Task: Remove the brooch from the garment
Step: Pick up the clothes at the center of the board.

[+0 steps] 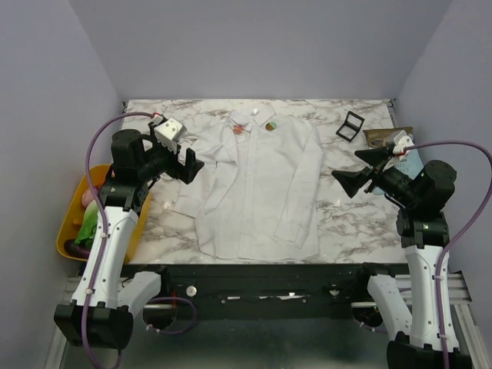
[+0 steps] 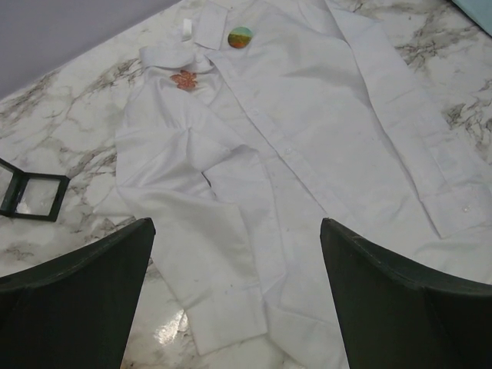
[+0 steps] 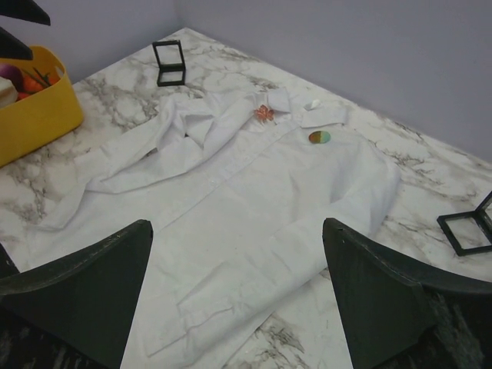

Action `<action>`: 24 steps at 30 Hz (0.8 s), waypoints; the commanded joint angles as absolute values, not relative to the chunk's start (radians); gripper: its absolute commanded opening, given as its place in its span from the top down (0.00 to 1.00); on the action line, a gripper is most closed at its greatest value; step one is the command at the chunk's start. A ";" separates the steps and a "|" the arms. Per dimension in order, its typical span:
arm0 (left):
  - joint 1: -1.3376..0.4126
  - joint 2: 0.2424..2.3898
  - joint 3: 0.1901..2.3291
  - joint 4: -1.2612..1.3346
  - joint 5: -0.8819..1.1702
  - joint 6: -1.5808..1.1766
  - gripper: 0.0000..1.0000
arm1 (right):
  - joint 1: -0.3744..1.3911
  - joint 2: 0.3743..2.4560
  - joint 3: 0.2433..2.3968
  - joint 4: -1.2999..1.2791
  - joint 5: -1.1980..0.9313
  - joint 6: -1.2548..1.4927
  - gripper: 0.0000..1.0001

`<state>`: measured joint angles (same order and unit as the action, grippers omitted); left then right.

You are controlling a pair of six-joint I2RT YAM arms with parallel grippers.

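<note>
The garment (image 1: 257,184) is a white long-sleeved shirt lying flat on the marble table, collar toward the far edge. The brooch (image 1: 271,124), a small round green and orange pin, sits just below the collar and also shows in both wrist views (image 2: 241,37) (image 3: 320,137). My left gripper (image 1: 192,164) hangs open above the shirt's left sleeve (image 2: 192,231), with nothing between its fingers. My right gripper (image 1: 348,171) hangs open off the shirt's right side, over the bare marble beside the other sleeve (image 3: 292,254), and is also empty. Both are well short of the brooch.
A small orange-red ornament (image 1: 239,129) sits on the collar beside the brooch. A black square palette (image 1: 350,125) lies at the back right, and another palette (image 3: 169,63) near the far left. A yellow basket (image 1: 73,223) with several items stands off the table's left edge.
</note>
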<state>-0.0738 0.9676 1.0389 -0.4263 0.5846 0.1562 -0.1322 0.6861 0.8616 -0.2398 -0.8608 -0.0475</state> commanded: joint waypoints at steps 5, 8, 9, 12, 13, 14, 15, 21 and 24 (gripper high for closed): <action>-0.202 1.089 1.135 -0.474 0.409 0.258 0.01 | -0.126 0.791 0.900 -0.268 -0.795 -0.089 0.00; -0.251 1.150 1.164 -0.448 0.338 0.242 0.01 | -0.106 0.818 0.913 -0.276 -0.755 -0.101 0.00; -0.270 1.166 1.167 -0.413 0.269 0.223 0.01 | -0.094 0.818 0.911 -0.276 -0.741 -0.104 0.00; -0.345 1.253 1.198 -0.356 0.095 0.207 0.01 | -0.089 0.815 0.902 -0.275 -0.710 -0.113 0.00; -0.362 1.282 1.212 -0.348 0.060 0.207 0.01 | -0.089 0.815 0.900 -0.273 -0.703 -0.120 0.00; -0.376 1.342 1.245 -0.344 0.034 0.212 0.01 | -0.089 0.813 0.894 -0.270 -0.693 -0.123 0.00; -0.400 1.374 1.262 -0.333 0.012 0.219 0.01 | -0.089 0.810 0.890 -0.268 -0.686 -0.124 0.00; -0.459 1.665 1.480 -0.374 -0.162 0.259 0.01 | -0.089 0.801 0.879 -0.265 -0.670 -0.135 0.00; -0.471 1.820 1.616 -0.419 -0.216 0.259 0.01 | -0.089 0.799 0.874 -0.262 -0.666 -0.140 0.00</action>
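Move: The garment lies flat about 19 cm below the left hand. Its collar is some 32 cm ahead and 10 cm to the right, the red brooch just short of it at 28 ahead and 9 right, the green brooch 29 ahead and 18 right. A black frame stands 27 ahead and 18 left. From the right hand the collar is about 37 cm ahead, 22 left, 22 down; the garment's right shoulder is 32 ahead, 5 left. Forward at growing speed, after a slow start to its right, the left hand sweeps about 15 cm out, 8 cm right and 7 cm down over the garment towards the collar and red brooch, rolling its left side up some 20 degrees. The right hand dips forward and down a few centimetres, then nearly stops. Both grippers stay wide open, touching nothing. ##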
